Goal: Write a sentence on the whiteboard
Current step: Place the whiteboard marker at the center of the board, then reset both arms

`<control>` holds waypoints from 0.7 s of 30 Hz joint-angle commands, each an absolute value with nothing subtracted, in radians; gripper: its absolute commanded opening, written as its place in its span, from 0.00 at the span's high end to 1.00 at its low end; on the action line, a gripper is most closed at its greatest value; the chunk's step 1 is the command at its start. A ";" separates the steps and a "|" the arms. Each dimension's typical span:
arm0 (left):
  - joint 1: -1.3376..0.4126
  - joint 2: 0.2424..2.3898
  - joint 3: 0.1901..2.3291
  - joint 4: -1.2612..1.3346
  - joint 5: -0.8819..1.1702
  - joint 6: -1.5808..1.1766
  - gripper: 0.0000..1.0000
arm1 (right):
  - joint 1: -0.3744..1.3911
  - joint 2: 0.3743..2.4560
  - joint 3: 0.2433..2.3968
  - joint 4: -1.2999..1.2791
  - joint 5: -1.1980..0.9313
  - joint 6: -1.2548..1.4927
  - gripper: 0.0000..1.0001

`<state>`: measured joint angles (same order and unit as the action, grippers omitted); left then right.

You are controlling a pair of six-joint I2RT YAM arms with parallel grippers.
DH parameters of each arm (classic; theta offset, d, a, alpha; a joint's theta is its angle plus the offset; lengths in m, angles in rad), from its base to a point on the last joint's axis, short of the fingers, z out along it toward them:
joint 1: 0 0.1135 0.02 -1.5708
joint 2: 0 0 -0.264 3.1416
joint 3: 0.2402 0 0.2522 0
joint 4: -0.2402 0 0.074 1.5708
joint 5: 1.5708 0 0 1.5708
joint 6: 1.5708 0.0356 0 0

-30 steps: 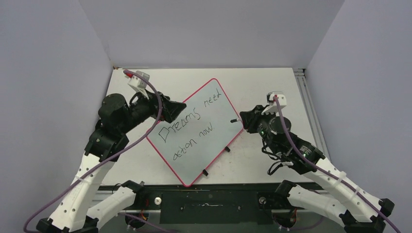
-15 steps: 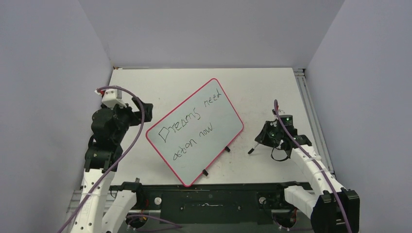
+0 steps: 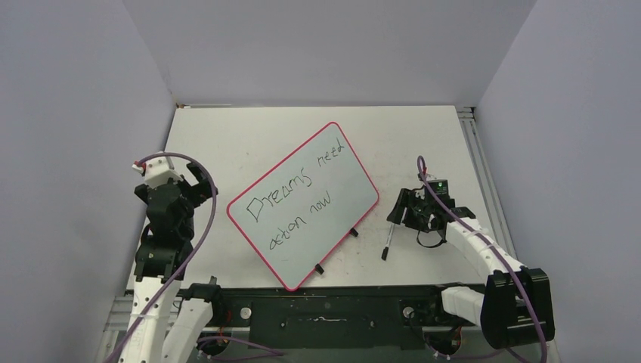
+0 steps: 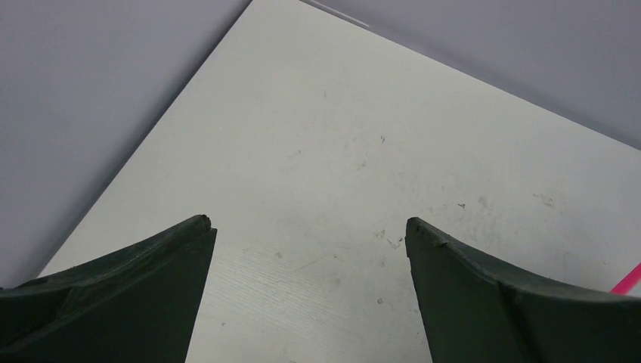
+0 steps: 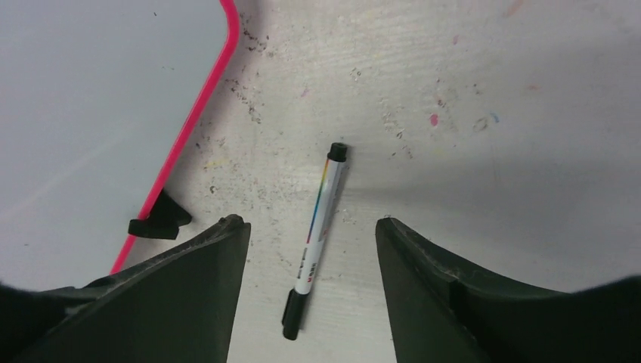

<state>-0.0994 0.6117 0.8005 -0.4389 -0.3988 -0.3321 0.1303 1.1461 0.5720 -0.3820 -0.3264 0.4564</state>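
Observation:
The whiteboard point(image 3: 298, 257) lies tilted in the middle of the table, pink-red rim all round. The sentence point(image 3: 280, 195) runs across it in two slanted black rows, "Dreams need" over "action now". A white marker point(image 3: 388, 242) with black ends lies flat on the table just right of the board's near right edge. My right gripper point(image 3: 404, 212) hovers over it, open, and the marker point(image 5: 316, 231) lies loose between the fingers. The board's corner point(image 5: 91, 113) shows at the left of the right wrist view. My left gripper point(image 3: 198, 178) stands open and empty point(image 4: 308, 222) left of the board.
Two small black feet point(image 3: 353, 232) point(image 3: 319, 268) stick out from the board's near edge; one foot point(image 5: 157, 221) is close to my right gripper's left finger. A metal rail point(image 3: 472, 151) runs along the table's right side. Grey walls close in on three sides.
My right gripper carried the marker off the board toward the near right, then opened and let it drop onto the table. The left arm pulled back to the left, away from the board.

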 commanded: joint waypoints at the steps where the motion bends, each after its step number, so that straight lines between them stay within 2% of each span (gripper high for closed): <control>1: -0.102 0.581 0.804 -0.424 -0.442 -0.318 0.04 | 0.122 1.128 0.589 -0.323 -0.205 0.449 0.30; 3: -0.103 0.571 0.805 -0.424 -0.438 -0.318 0.04 | 0.123 1.094 0.607 -0.332 -0.144 0.446 0.19; 6: -0.103 0.560 0.805 -0.417 -0.429 -0.315 0.04 | 0.124 0.980 0.639 -0.339 -0.064 0.423 0.12; 10: -0.103 0.538 0.797 -0.406 -0.416 -0.299 0.04 | 0.128 0.788 0.656 -0.294 0.091 0.351 0.09; 14: -0.101 0.488 0.775 -0.376 -0.369 -0.260 0.04 | 0.129 0.611 0.601 -0.173 0.147 0.313 0.07; 21: -0.101 0.417 0.740 -0.337 -0.314 -0.218 0.04 | 0.128 0.520 0.587 -0.142 0.152 0.298 0.06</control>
<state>-0.0994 0.4385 0.7460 -0.4053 -0.3542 -0.2569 0.1307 0.5270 0.6037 -0.1928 0.1169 0.3275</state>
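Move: Lying on the table just under the right hand, the marker has its middle about 5 cm below the hand point, 3 cm to its left and 1 cm back, cap end towards the robot. The whiteboard's centre is some 31 cm to the right hand's left and 10 cm ahead; its nearer black clip is about 15 cm left, level with the hand. From the left hand, the marker is about 60 cm right, 3 cm back and 26 cm down. Opening its half-spread fingers almost fully, the right hand first eases right and slightly forward, then climbs steeply away from the marker, about 20 cm up and 8 cm to the right. The wrist swings up some 50 degrees, so the fingers go from pointing steeply down to facing forward. The empty left hand draws back and up about 3 cm. ##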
